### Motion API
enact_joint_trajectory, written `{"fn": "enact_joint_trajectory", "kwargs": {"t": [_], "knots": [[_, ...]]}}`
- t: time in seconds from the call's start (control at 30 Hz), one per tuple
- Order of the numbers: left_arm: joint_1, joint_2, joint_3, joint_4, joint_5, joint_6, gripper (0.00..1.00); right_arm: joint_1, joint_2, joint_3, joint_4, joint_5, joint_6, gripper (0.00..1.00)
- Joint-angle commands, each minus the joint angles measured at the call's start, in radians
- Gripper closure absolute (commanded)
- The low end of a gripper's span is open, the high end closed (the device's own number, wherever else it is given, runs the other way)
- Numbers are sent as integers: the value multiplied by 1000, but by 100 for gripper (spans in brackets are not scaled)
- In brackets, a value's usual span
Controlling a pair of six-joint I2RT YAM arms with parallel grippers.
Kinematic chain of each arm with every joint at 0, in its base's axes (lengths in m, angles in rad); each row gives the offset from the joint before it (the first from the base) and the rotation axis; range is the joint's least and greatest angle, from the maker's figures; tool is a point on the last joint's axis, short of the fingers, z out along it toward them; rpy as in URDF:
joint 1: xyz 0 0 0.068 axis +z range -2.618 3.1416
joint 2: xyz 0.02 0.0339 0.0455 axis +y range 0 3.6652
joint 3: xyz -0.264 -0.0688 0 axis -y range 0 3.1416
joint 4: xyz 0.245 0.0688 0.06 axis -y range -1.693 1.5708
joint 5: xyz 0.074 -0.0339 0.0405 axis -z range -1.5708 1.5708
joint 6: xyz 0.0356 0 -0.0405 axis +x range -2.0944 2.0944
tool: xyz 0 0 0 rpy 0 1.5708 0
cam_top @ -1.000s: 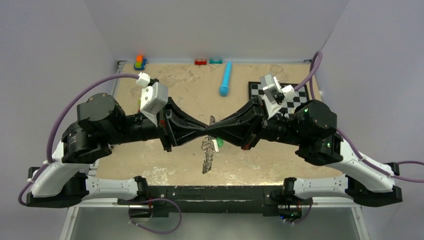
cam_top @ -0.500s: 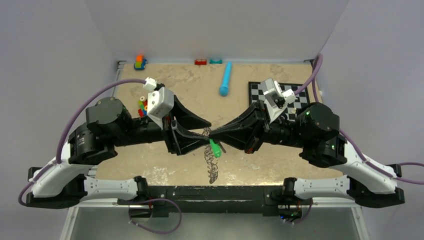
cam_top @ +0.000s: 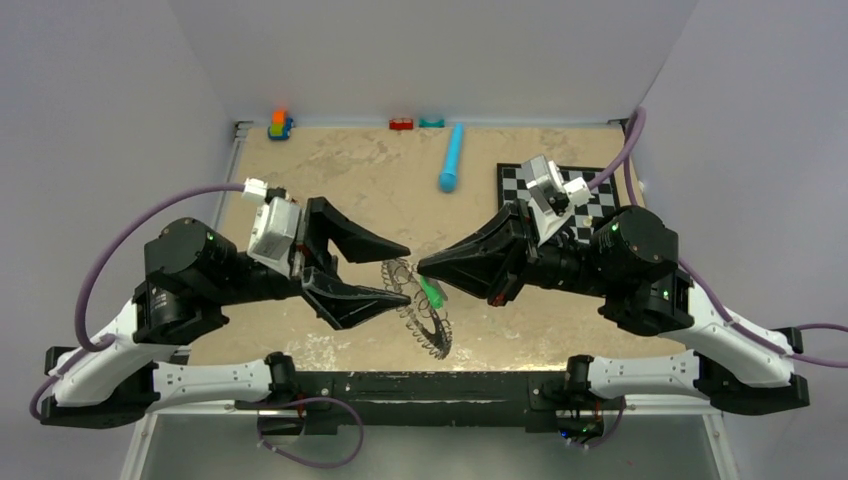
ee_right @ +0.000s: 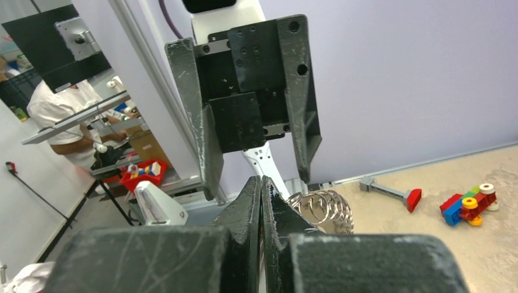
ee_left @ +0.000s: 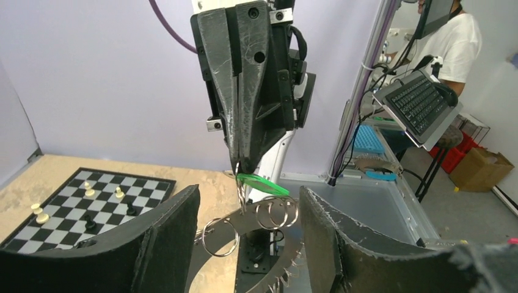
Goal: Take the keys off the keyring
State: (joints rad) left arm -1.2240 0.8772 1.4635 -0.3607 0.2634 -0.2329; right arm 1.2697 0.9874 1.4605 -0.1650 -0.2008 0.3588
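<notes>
The keyring, a thin grey hoop rimmed with small silver rings, hangs in the air over the middle of the table. One key has a green head. My right gripper is shut, pinching the keyring at its top beside the green key. My left gripper is open and empty, its fingers above and below the ring's left side without touching it. In the left wrist view the small rings and the green key hang from the right gripper's tip, between my open left fingers. In the right wrist view the rings show past the shut jaws.
A blue cylinder lies at the back middle. A chessboard with pieces sits at the back right, partly under the right arm. Small toy bricks and red and teal pieces line the back edge.
My left gripper has opened, let go of the keyring and drawn back to the left. The keyring now hangs from the right gripper alone and has swung round to show its hoop.
</notes>
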Motion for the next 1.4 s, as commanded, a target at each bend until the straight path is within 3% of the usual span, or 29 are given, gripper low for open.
{"fn": "enact_joint_trajectory", "kwargs": {"t": [0.0, 0.27, 0.53, 1.37], "knots": [[1, -41, -50, 141, 22, 17, 36, 2, -20, 54, 62, 68, 12, 100], [1, -64, -140, 259, 17, 7, 55, 3, -33, 44, 139, 131, 50, 100], [1, -37, -157, 317, 5, 15, 65, 3, -35, 42, 178, 118, 72, 100], [1, -43, -172, 386, -34, 22, 71, 2, -45, -30, 273, 86, 112, 100]]}}
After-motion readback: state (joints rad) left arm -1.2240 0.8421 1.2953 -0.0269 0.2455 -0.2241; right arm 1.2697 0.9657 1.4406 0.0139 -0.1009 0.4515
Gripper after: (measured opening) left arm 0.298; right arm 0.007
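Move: The green key, its ring still pinched in the right fingertips, lies about 3 cm right of the open left hand and 1 cm back, level with it. The toothed disc hangs from that ring, its middle some 6 cm below the left hand, 2 cm to the right and 1 cm back. From the right hand, the key is about 2 cm back, 1 cm right and 1 cm lower; the disc's middle lies 7 cm straight below and 1 cm back. Keeping its pinch on the key's ring, the right hand lifts key and disc about 4.5 cm, easing some 1.5 cm right and tilting its fingertips up. The left hand first backs off a centimetre to its left, then returns right towards the disc's upper rim, rising about 2 cm overall, fingertips tipping up some 10 degrees while its gap roughly halves without shutting. ##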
